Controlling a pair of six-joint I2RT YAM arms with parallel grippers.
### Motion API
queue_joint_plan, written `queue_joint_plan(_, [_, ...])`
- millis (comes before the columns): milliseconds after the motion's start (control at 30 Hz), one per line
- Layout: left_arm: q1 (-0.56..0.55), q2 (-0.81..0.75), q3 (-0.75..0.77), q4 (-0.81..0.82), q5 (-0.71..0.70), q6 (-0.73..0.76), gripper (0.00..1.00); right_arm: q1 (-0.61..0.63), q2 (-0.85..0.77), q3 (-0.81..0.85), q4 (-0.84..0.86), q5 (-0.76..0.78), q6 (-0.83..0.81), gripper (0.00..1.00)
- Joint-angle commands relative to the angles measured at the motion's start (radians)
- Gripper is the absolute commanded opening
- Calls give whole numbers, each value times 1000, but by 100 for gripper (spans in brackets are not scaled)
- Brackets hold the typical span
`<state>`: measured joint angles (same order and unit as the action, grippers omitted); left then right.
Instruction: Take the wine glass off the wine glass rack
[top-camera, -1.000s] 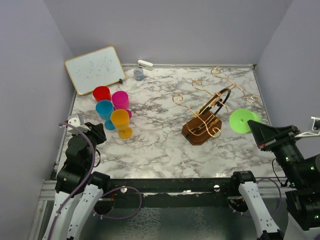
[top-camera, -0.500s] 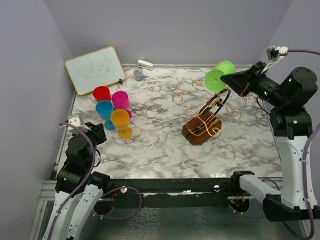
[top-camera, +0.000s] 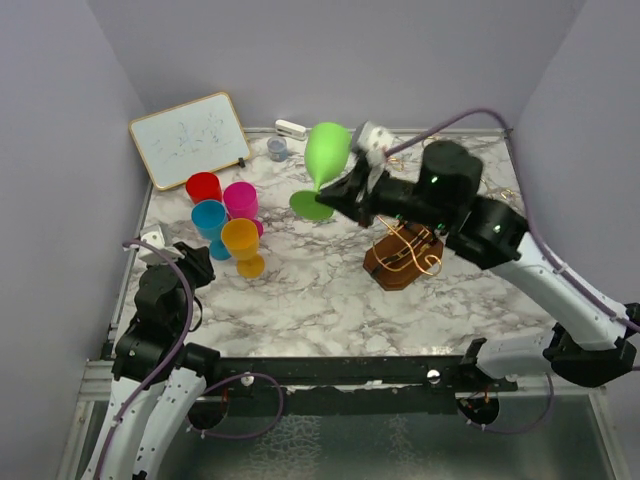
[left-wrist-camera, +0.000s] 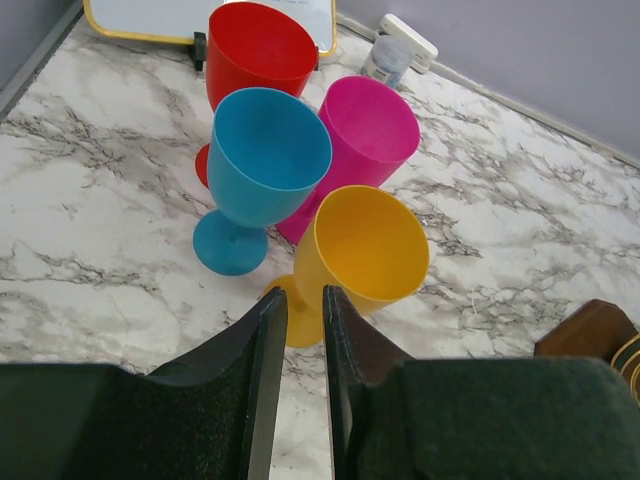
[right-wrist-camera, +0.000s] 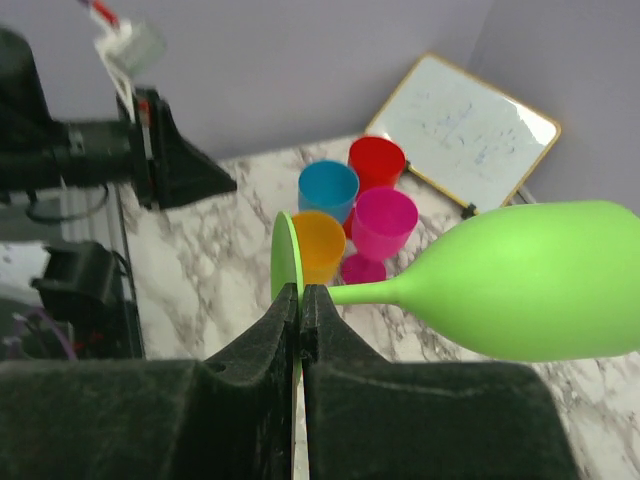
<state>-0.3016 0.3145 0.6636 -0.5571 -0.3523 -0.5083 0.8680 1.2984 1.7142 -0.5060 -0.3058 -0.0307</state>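
The green wine glass (top-camera: 325, 150) hangs in the air over the back middle of the table, tilted, its bowl (right-wrist-camera: 540, 290) off to the right in the right wrist view. My right gripper (right-wrist-camera: 300, 292) is shut on the edge of its round foot (right-wrist-camera: 285, 255). The wine glass rack (top-camera: 402, 260) stands behind and below the right arm, which hides all but its wooden base and some copper wire; no glass shows on it. My left gripper (left-wrist-camera: 304, 295) rests at the left near edge, jaws a narrow gap apart and holding nothing, pointing at an orange glass (left-wrist-camera: 365, 245).
Red (top-camera: 204, 187), pink (top-camera: 240, 200), blue (top-camera: 209, 220) and orange (top-camera: 241, 241) glasses stand clustered at the left. A whiteboard (top-camera: 190, 138) leans at the back left, with a small jar (top-camera: 277, 149) and a white eraser (top-camera: 291, 129) along the back edge.
The right arm has swung from the table's right side up over the rack and leftward, carrying the green glass to the back middle. The left arm has not moved.
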Motion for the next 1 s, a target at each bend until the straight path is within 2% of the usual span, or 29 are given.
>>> queue_joint_plan(0, [-2,22,67,-54,-10,-43,31,274,-43,-220,54,511,-347,1])
queue_joint_plan(67, [-3,37,112,-93,6,-88,44,391,-67,-359,130,663,-456,1])
queue_joint_plan(167, [-3,76,204,-147,64,-111,54,559,-103,-547,241,827,-595,1])
queue_joint_plan(300, [-2,158,374,-227,160,-103,58,723,-109,-764,390,997,-801,1])
queue_joint_plan(400, [-2,211,435,-254,279,-90,58,811,-81,-958,578,1097,-1015,1])
queue_joint_plan(500, [-3,248,442,-259,415,-87,59,853,-60,-1087,763,1115,-1168,1])
queue_joint_plan(700, [-3,293,404,-242,666,-85,59,890,-22,-1259,1045,1059,-1431,1])
queue_joint_plan(967, [-2,301,335,-212,825,-93,60,911,67,-1285,1153,1056,-1550,1])
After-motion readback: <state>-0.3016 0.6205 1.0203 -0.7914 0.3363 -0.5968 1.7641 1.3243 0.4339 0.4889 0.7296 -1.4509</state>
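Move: The green wine glass I hold in my right hand has its middle about 27 cm to the right of my left hand, 6 cm ahead and 21 cm above; the yellow glass stands some 18 cm ahead of my left hand and 4 cm right, the blue one 22 cm ahead and 4 cm left, both about 15 cm below. From my right hand, the handover place lies about 12 cm back, 1 cm left and 31 cm below. Keeping the green glass pinched by its foot end, I sink my right hand about 32 cm and draw it back 12 cm, turning the wrist nearly 100 degrees to bring the bowl from pointing forward to upward. I open my left fingers, lift that hand some 10 cm, then swing it right towards the bowl while lowering it again and turning it clockwise, fingers staying open. ##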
